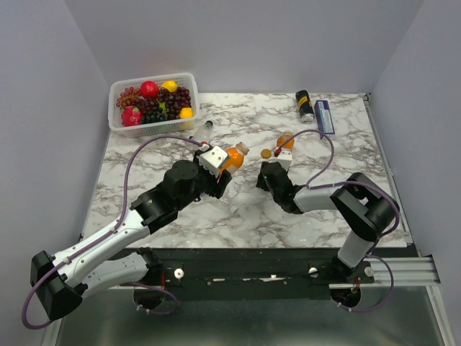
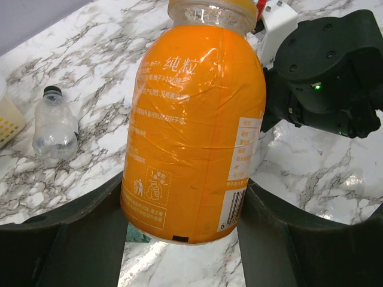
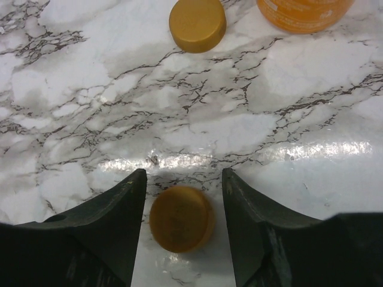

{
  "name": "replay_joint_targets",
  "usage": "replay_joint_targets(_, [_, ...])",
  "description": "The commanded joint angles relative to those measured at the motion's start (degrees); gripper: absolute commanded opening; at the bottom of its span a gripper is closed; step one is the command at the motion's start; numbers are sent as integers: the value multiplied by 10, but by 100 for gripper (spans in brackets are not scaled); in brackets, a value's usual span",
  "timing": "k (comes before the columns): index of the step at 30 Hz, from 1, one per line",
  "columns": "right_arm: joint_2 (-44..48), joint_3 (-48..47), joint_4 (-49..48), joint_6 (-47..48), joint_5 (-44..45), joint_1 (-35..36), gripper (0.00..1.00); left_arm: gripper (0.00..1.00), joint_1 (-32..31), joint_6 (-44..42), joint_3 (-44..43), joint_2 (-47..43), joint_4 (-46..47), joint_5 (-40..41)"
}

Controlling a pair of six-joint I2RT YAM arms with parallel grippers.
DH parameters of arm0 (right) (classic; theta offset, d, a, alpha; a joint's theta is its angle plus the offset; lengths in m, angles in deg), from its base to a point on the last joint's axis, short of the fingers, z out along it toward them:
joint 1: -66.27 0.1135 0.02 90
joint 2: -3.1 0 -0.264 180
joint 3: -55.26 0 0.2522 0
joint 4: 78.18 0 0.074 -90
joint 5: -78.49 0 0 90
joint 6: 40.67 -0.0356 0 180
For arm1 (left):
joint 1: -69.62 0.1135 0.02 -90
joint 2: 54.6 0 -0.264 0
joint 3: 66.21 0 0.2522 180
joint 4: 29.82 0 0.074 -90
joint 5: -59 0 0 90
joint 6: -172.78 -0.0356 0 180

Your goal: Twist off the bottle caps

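My left gripper (image 2: 185,200) is shut on an orange juice bottle (image 2: 194,119), held tilted above the table; its neck (image 1: 243,148) shows no cap. My right gripper (image 3: 182,179) stands open just over the marble, and a loose orange cap (image 3: 181,218) lies between its fingers with a gap on each side. A second orange cap (image 3: 197,24) rests on the table beyond it. Right of that cap stands another orange bottle (image 1: 286,139). A clear bottle (image 2: 55,128) with a dark cap (image 2: 52,91) lies at the left.
A white basket (image 1: 115,119) of fruit sits at the back left. A black can (image 1: 304,105) and a blue box (image 1: 324,115) lie at the back right. The two grippers are close together in the middle of the table (image 1: 338,162).
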Motion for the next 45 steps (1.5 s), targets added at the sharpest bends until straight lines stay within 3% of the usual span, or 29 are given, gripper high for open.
replay_joint_targets(1, [-30, -15, 74, -26, 46, 5, 64, 34, 2, 1, -5, -2, 7, -15])
replay_joint_targets(7, [-17, -4, 71, -26, 39, 7, 70, 34, 2, 2, -5, -2, 6, -16])
replay_joint_targets(11, [38, 12, 58, 3, 13, 9, 73, 34, 2, 1, -5, 0, 6, -19])
replay_joint_targets(15, [156, 10, 80, 74, -77, 9, 75, 34, 2, 0, -6, 2, 6, -39])
replay_joint_targets(18, [228, -5, 149, 85, -136, 8, 75, 34, 2, -5, -6, 5, 6, -73])
replay_joint_targets(22, [365, -35, 242, 79, -246, -24, 78, 34, 2, -4, -6, 12, 13, -126])
replay_joint_targets(24, [406, -50, 280, 75, -329, -51, 82, 34, 1, -3, -9, 19, 13, -158])
replay_joint_targets(29, [498, -83, 326, 57, -435, -87, 89, 34, 1, 1, -10, 19, 13, -173])
replay_joint_targets(36, [495, -107, 311, 11, -580, -88, 91, 34, -4, 0, -5, 12, 29, -258])
replay_joint_targets(45, [477, -76, 244, -13, -639, -88, 84, 34, -14, -4, -3, 9, 33, -272])
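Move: The opened orange bottle is in the left fingers, its middle about 3 cm ahead, 2 cm to the right and 2 cm above the left hand. From the right hand, that held bottle is some 8 cm back, 12 cm to the left and 24 cm up. Its cap lies loose between the right fingertips, about 1 cm below. The first cap lies 11 cm straight ahead of the right hand, and the standing bottle 12 cm ahead and 6 cm to its right. Keeping its grip on the orange bottle, the left hand carries it about 6 cm back and 5 cm right towards the right hand, turning clockwise. The already loosened right fingers open wider and leave the cap, climb nearly 30 cm while drawing back and a little left, and swing counter-clockwise, left side rising, to face the bottle's open mouth and bring the neck between the spread tips; no touch can be made out. ##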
